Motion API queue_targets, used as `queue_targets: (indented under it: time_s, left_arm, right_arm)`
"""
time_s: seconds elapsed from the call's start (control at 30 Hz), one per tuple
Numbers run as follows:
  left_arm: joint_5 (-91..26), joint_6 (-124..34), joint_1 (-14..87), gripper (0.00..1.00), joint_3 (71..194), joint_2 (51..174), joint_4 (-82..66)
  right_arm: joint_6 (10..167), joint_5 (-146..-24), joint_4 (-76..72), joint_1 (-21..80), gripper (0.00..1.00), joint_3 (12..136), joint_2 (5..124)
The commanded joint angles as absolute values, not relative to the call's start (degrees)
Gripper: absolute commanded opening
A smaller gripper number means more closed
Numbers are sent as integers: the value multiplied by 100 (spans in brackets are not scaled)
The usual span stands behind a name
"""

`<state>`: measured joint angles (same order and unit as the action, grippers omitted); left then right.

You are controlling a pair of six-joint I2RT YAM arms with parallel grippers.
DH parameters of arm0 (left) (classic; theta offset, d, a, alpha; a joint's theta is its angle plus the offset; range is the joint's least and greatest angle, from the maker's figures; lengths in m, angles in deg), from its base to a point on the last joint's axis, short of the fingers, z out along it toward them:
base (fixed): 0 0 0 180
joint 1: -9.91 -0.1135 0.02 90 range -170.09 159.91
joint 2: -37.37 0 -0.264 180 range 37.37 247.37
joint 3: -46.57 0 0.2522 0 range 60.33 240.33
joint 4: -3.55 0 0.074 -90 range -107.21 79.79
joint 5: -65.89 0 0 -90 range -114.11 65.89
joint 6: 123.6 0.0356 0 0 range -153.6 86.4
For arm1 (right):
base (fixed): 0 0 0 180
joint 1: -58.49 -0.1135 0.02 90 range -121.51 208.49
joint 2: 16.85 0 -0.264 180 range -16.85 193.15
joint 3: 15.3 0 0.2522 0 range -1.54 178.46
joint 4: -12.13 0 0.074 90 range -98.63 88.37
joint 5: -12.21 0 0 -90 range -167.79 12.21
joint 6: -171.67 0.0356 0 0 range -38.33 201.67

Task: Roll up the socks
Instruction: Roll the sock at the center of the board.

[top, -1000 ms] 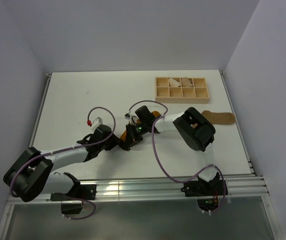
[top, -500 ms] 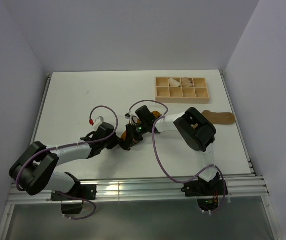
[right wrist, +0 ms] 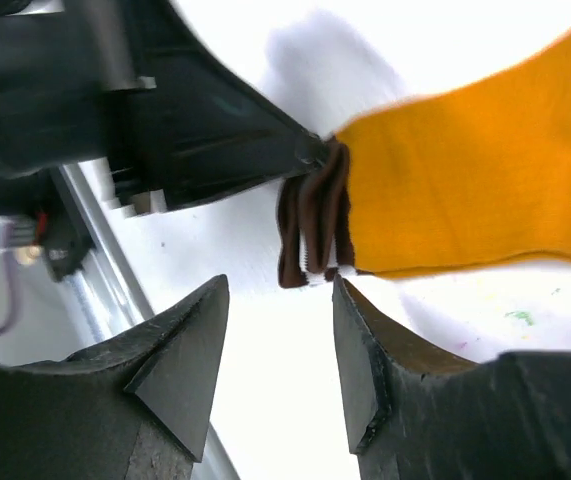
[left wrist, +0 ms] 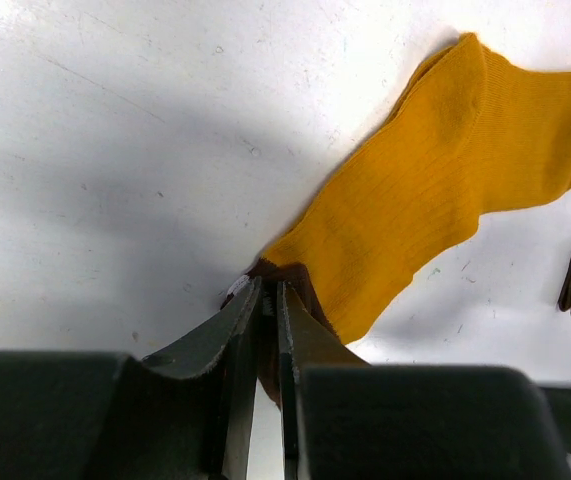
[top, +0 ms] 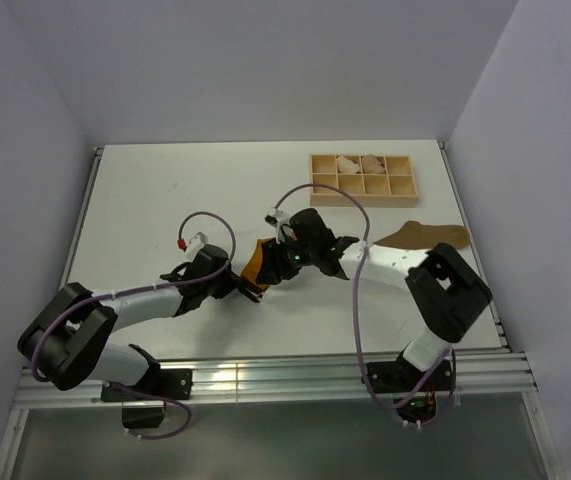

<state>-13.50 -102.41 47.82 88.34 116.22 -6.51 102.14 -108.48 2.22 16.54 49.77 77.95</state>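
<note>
The mustard-orange sock (left wrist: 435, 190) lies flat on the white table, and its dark-brown striped cuff (left wrist: 283, 275) is bunched up. My left gripper (left wrist: 268, 287) is shut on that cuff; in the top view it (top: 252, 290) sits at the sock's (top: 255, 256) near end. My right gripper (right wrist: 280, 288) stands open just short of the cuff (right wrist: 315, 230), nothing between its fingers; in the top view it (top: 273, 270) hovers over the sock. The tan-brown sock (top: 430, 235) lies flat at the right, partly under the right arm.
A wooden compartment tray (top: 365, 200) stands at the back right, with pale rolled bundles (top: 348, 163) in its far cells. Aluminium rails (top: 285, 375) run along the near edge. Purple cables loop over both arms.
My right gripper has opened, let go of the cuff and drawn back a little, its arm swinging out to the right. The left gripper has closed further on the cuff.
</note>
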Motion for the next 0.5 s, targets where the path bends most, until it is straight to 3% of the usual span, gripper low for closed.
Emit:
queue_targets:
  time_s: [0.0,0.27,0.47]
  left_arm:
    - [-1233,-10207,4796,18,8889,11726,-1162]
    - [-1224,-9934,4788,19,9126,11849,-1363]
    - [-1286,-9767,4788,18,9197,11998,-1417]
  right_arm:
    - [9278,-9969,601,1306,54,4690,7114]
    - [7861,-7404,1540,-257,56,3855,6761]
    - [7351,-6497,2041,-874,57,3617,7059]
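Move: The brown cuff of the ochre sock lies under the right hand, about 2 cm back, 3 cm to its left and 7 cm below. The left fingers are on that same cuff; its middle is level with them, about 2 cm to their right and 1 cm down. From the right hand, the ochre leg's middle is some 5 cm ahead and 1 cm left, and the toe some 12 cm ahead and 10 cm right, both on the board. The left fingers keep their pinch on the brown cuff, practically in place, while the right hand touches nothing. With its fingers staying open, the right hand lifts about 2 cm, swings some 5 cm back around to the near side of the cuff, then sinks about 4 cm, its wrist turning some 40 degrees so the fingers point more forward. ##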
